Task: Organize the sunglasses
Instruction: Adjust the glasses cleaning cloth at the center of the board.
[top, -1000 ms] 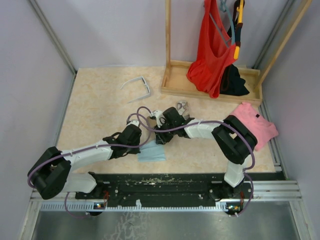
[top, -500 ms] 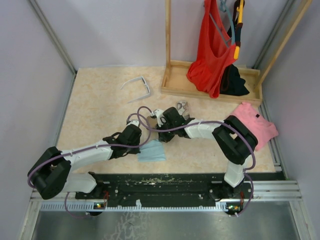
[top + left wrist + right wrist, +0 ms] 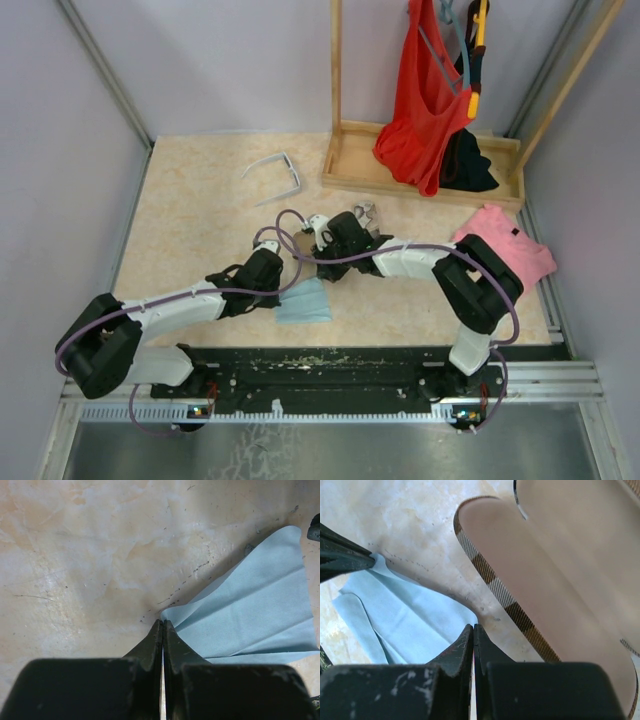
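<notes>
The white-framed sunglasses (image 3: 276, 169) lie unfolded at the back left of the table. The dark wire-framed sunglasses (image 3: 365, 212) lie just behind the right arm's wrist. A light blue cloth (image 3: 305, 300) lies between the two arms. My left gripper (image 3: 163, 622) is shut, pinching one corner of the blue cloth (image 3: 250, 605). My right gripper (image 3: 473, 625) is shut on the opposite corner of the cloth (image 3: 405, 615). The left gripper's fingers (image 3: 345, 560) show at that view's left edge. An open brown-striped case (image 3: 545, 570) lies just beyond my right gripper.
A wooden rack base (image 3: 352, 160) stands at the back right, with a red garment (image 3: 425, 90) hanging over it and a black cloth (image 3: 466, 165) inside. A pink cloth (image 3: 508, 248) lies at the right edge.
The right wrist has shifted slightly up and to the right, and the cloth's near corner has risen with it. The left arm has stayed still.
</notes>
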Robot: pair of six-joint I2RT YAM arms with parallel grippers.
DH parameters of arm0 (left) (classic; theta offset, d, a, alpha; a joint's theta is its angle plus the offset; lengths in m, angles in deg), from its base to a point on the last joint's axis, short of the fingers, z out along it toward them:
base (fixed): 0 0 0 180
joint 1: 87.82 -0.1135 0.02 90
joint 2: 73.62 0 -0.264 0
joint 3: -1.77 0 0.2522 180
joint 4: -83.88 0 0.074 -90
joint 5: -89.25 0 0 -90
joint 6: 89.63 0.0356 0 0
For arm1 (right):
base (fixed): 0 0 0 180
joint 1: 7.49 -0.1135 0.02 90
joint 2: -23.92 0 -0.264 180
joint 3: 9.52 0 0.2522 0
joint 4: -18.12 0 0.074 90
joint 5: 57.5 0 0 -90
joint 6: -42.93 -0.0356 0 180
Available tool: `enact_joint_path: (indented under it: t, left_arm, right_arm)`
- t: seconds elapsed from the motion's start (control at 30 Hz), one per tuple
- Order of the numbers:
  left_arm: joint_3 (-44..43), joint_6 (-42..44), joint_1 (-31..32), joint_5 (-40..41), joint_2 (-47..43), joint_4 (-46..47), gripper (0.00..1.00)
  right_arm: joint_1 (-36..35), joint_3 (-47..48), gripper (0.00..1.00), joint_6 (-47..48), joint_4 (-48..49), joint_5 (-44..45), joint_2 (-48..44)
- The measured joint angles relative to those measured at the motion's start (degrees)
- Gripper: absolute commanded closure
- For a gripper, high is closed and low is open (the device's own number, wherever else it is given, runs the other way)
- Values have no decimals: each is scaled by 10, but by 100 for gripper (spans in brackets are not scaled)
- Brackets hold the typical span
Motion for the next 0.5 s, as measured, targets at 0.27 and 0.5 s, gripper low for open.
enact_joint_path:
  t: [0.27,0.5]
  left_arm:
    - [-1,0,0,2,1,0,99]
    - [-6,-2,0,9,8,0,99]
  right_arm:
    - [0,-4,60,0,-1,11,-1]
    - [0,-4,52,-7,0,23,-1]
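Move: My left hand is shut on the cleaning cloth's left corner, with the cloth's middle about 6 cm to its right, level fore and aft and barely below. From my right hand, whose closed tips are at the far-right corner, the cloth's middle is some 5 cm back, 4 cm left and 2 cm below. The open glasses case lies roughly 8 cm ahead and 2 cm left of my right hand; the patterned case sits about 15 cm ahead and 11 cm right. I open my right fingers from shut to nearly half wide over the cloth's far-right corner, letting the hand ease only about half a centimetre to the right and slightly forward, just above the board. My left hand stays put, its closed fingertips keeping the left corner pinned. ##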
